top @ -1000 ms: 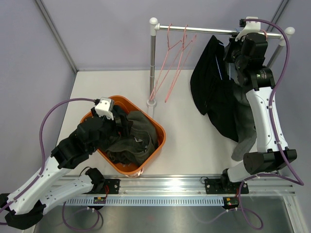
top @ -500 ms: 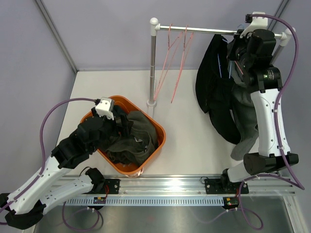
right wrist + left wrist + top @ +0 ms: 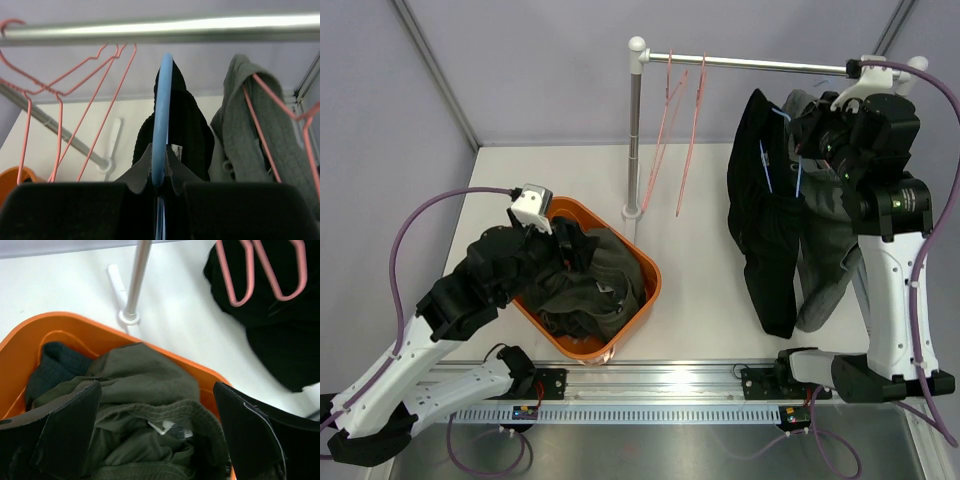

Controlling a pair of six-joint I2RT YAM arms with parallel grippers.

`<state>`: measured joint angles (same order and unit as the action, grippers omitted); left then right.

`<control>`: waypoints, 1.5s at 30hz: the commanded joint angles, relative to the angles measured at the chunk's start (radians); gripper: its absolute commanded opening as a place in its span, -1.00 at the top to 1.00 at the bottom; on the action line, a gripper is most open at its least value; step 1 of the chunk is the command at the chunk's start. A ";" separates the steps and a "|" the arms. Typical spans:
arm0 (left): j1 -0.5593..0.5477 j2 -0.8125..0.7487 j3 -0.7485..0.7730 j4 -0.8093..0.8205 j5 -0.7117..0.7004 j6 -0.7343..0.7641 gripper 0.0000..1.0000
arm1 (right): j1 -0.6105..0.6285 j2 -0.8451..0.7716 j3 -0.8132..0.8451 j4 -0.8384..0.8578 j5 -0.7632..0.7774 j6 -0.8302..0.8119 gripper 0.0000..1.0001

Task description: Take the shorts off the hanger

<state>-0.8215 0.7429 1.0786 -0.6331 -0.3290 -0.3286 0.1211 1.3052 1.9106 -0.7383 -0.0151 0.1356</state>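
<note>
My right gripper (image 3: 160,170) is shut on a blue hanger (image 3: 161,115) that carries black shorts (image 3: 187,125). In the top view these black shorts (image 3: 765,230) hang from the blue hanger (image 3: 762,160) just left of the right gripper (image 3: 810,145), below the rail (image 3: 750,64). Grey shorts (image 3: 832,255) hang on a pink hanger (image 3: 260,120) beside them. My left gripper (image 3: 160,430) is open above olive shorts (image 3: 145,375) lying in the orange basket (image 3: 75,322). Navy shorts (image 3: 55,367) lie under the olive ones.
Two empty pink hangers (image 3: 682,130) dangle from the rail near the rack's upright pole (image 3: 634,130). The orange basket (image 3: 642,258) stands at the front left. Grey walls close in the table at the back and the sides.
My right gripper has closed on the blue hanger and carried it with the black shorts rightward and nearer. The empty pink hangers swung. My left arm rose slightly.
</note>
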 commanded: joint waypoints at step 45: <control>-0.430 0.814 0.566 0.461 0.001 0.161 -0.86 | 0.376 -0.363 -0.341 -0.185 0.052 0.122 1.00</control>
<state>-1.2568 1.5352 1.5913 -0.2432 -0.2646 -0.1993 0.4862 0.9573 1.5375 -0.9459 0.0406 0.2588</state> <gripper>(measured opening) 0.939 0.099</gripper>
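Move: The black shorts hang from the blue hanger my right hand already holds clear of the rail; their waistband is level with that hand fore and aft, 4 cm left and roughly 12 below. From it, the rail runs 10 cm straight ahead and the grey shorts hang 8 ahead, 9 right. From my left hand, open over the orange bin, the waistband is about 12 cm ahead, 36 right, 6 higher; the empty pink hangers are 18 ahead, 18 right. I sweep my open left hand some 30 cm right, away from the bin towards the black shorts' waistband, rising and drawing back at first, then easing forward and down as the wrist turns about 30 degrees clockwise. My right hand keeps its pinch and brings the hanger back, down and somewhat left to meet it, tipping down and turning a little counter-clockwise, mostly early on. ##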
